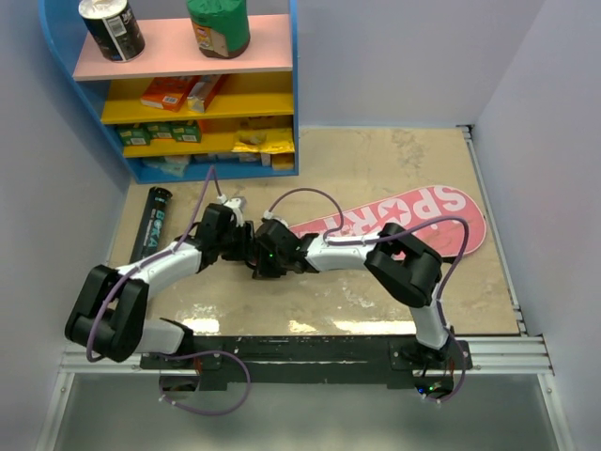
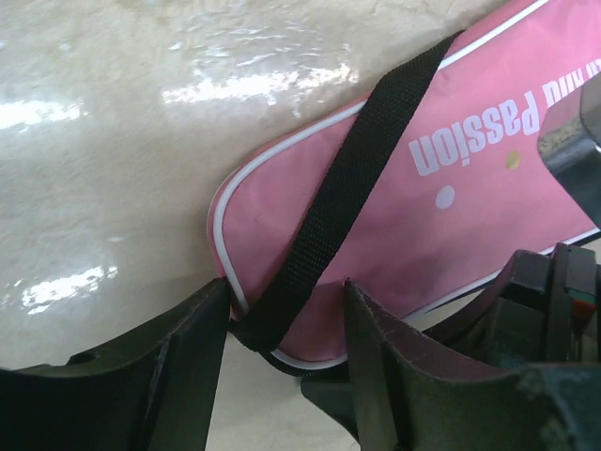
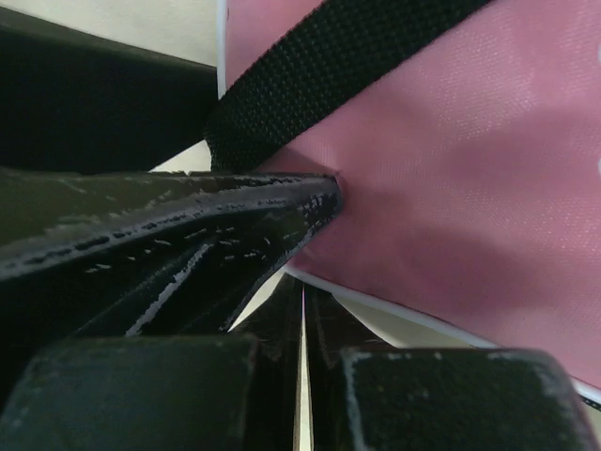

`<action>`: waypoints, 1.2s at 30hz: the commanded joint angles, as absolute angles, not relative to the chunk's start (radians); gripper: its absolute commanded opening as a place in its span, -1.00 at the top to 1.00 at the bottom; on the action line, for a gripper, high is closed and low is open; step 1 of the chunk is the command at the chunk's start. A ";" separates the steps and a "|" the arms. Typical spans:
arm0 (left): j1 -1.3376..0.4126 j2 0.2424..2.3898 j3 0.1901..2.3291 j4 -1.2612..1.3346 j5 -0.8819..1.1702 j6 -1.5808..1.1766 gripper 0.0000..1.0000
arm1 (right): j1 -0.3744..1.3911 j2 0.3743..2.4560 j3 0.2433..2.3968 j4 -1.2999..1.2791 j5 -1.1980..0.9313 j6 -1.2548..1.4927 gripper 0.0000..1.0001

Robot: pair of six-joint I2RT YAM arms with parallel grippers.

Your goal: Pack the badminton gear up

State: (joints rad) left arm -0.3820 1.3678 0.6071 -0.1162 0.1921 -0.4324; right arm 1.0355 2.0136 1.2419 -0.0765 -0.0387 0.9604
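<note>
The pink cover [image 1: 404, 221] with white "SPORT" lettering lies flat on the table, its wide end to the right. A long black tube [image 1: 155, 224] with teal lettering lies at the left. Both grippers meet at the cover's narrow left end. My left gripper [image 1: 242, 242] is open, its jaws straddling the rounded cover end [image 2: 394, 225] and the black strap [image 2: 329, 216]. My right gripper [image 1: 255, 260] is shut, its tips [image 3: 302, 287] against the cover's white-piped edge [image 3: 470, 188]. I cannot tell whether they pinch the fabric.
A blue shelf unit [image 1: 293, 94] with snack boxes and two cans on top stands at the back left. Walls close in on the left, back and right. A metal rail [image 1: 493, 225] runs along the table's right edge.
</note>
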 commanded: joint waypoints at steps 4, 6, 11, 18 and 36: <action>-0.443 1.240 0.506 -0.097 0.318 -0.532 -0.13 | 1.086 2.106 1.290 0.196 -0.094 1.074 1.00; -0.445 1.217 0.497 -0.109 0.313 -0.531 -0.14 | 1.085 2.109 1.269 0.262 -0.086 1.077 1.00; -0.446 1.181 0.465 -0.107 0.319 -0.532 -0.15 | 1.086 2.083 1.178 0.420 -0.084 1.107 1.00; -0.446 1.158 0.471 -0.110 0.325 -0.538 -0.15 | 1.088 1.936 1.034 0.433 -0.003 1.127 1.00; -0.482 1.088 0.416 -0.087 0.394 -0.592 -0.10 | 1.131 1.985 0.692 1.095 0.173 1.424 1.00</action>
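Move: The bag's narrow, strapped end lies almost under my half-open left hand, about 2 cm back and 2 cm below; from my shut right hand at the near edge, it is some 2 cm ahead, 3 cm left and 1 cm below. The strap's middle is about 2 cm ahead and 5 cm right of my left hand, and the shuttlecock tube roughly 3 cm ahead and 25 cm left of it, both slightly lower. My right hand keeps its shut fingers on the bag's near edge and carries on about 3 cm left, bearing on my left hand, which goes left with it. Then both swing back to the right and towards me; the right rolls some 30 degrees so its fingers point flatter to the left, while my left, still half open, backs off about 5 cm, rises roughly 2 cm and takes its fingertip off the pink cover. ##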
